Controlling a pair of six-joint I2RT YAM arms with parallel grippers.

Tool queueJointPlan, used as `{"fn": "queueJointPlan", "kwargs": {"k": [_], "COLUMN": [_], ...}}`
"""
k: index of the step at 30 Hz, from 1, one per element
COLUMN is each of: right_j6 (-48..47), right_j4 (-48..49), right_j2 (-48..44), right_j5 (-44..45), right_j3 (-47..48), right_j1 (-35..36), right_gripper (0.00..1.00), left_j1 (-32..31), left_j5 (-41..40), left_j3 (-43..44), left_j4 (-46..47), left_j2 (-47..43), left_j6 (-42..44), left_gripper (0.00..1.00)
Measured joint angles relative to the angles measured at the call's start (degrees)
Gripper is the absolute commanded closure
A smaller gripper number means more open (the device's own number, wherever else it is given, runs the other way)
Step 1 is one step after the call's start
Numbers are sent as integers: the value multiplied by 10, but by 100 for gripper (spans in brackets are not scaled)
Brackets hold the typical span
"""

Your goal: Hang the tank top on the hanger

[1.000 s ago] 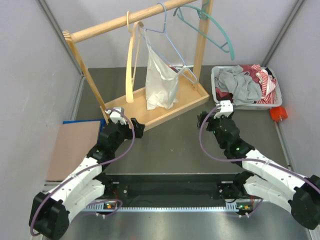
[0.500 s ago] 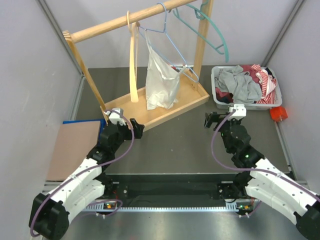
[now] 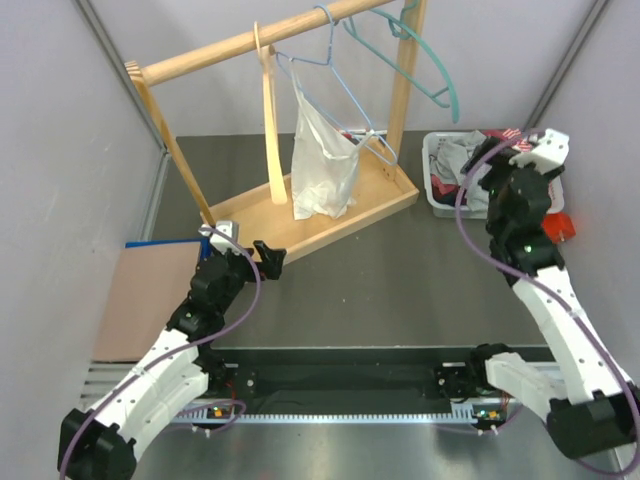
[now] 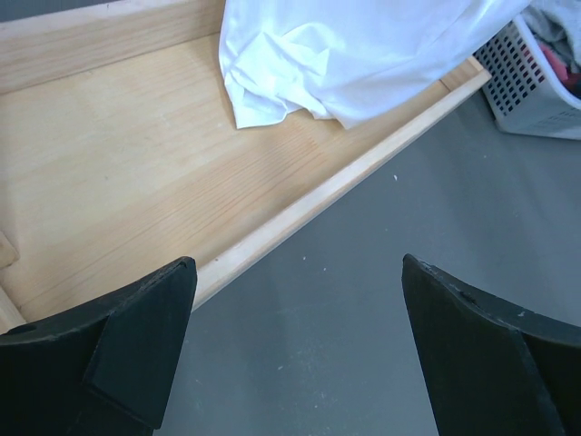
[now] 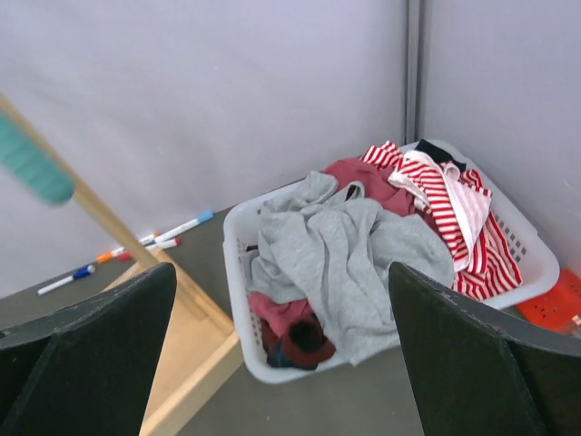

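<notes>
The light grey tank top (image 5: 349,259) lies crumpled in a white laundry basket (image 5: 238,300) at the right back of the table, among red and striped clothes; from above only a bit of the tank top (image 3: 455,160) shows. My right gripper (image 5: 281,270) hangs open above the basket, holding nothing, raised over the basket's near side (image 3: 497,172). The teal hanger (image 3: 432,62) hangs at the right end of the wooden rack's rail. My left gripper (image 4: 297,263) is open and empty, low over the table by the rack's base (image 3: 270,256).
The wooden rack (image 3: 330,215) also holds a pale wooden hanger (image 3: 270,130) and a light blue wire hanger (image 3: 335,80) with a white cloth garment (image 3: 320,150). A brown board (image 3: 150,295) lies at the left. An orange object (image 3: 562,226) sits beside the basket. Markers (image 5: 172,232) lie behind the rack.
My right arm has swung up and to the right, from the middle of the table to above the basket. The left arm has shifted slightly. Both grippers stay open.
</notes>
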Motion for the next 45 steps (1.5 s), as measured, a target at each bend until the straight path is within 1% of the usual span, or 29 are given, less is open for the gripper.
{"fn": "queueJointPlan", "kwargs": {"k": [5,9,17,18,19,21,22,23,26,29,34,38,42,43,45], "right_j6": [15,19,4,4,4,6,9,11,17,20,19,19,19,19,20], "right_j4": [-11,-29,-45,-50,-55,-61,-67,-64,-51,-42,-41,-39,-41,-41,-41], "right_j2": [118,227,416,438,456,483,487,490,480,455,419,409,410,410,415], "right_j5": [-58,-67,-71,-70,-71,-79,-84,-93,-110,-128,-145,-167,-188,-194,-203], "right_j3": [83,122,192,202,210,212,210,202,178,153,150,151,151,151,151], "right_j1": [-83,-130,-163,-167,-171,-181,-185,-189,-195,-195,-195,-195,-195,-195,-195], "right_gripper": [0,0,0,2,10,16,23,25,26,26,25,26,31,35,40], "left_j1": [0,0,0,0,0,0,0,0,0,0,0,0,0,0,0], "left_j5": [0,0,5,6,7,8,8,8,9,11,17,21,21,21,21], "left_j3": [-3,-3,-3,-3,-3,-3,-3,-3,-3,-3,-3,-3,-3,-3,-3], "left_j4": [0,0,0,1,0,0,0,0,2,4,4,4,4,4,4], "left_j2": [-19,-23,-17,-13,-9,-3,-3,-2,-1,7,10,10,10,9,8], "left_j6": [0,0,0,0,0,0,0,0,0,0,-1,0,-1,-1,0], "left_gripper": [1,1,1,1,1,1,1,1,1,1,1,1,1,1,1]}}
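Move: The gray tank top in the basket lies about 18 cm ahead of my right hand, some 7 cm to its right and 26 cm below. The striped garment is roughly 10 cm right of it and 2 cm farther out; the rack base's near right corner sits some 12 cm left of it and 4 cm nearer me. From my left hand, the gray tank top is about 22 cm ahead, 50 cm right and 8 cm lower. I sweep my right hand forward and steeply down to the gray tank top in the basket, about 15 cm out, 21 cm down and 9 cm right, tipping the fingers down some 30 degrees. Then I ease back up about 4 cm and drift a little left over the cloth, narrowing the fingers to about two-thirds open, still not gripping. ##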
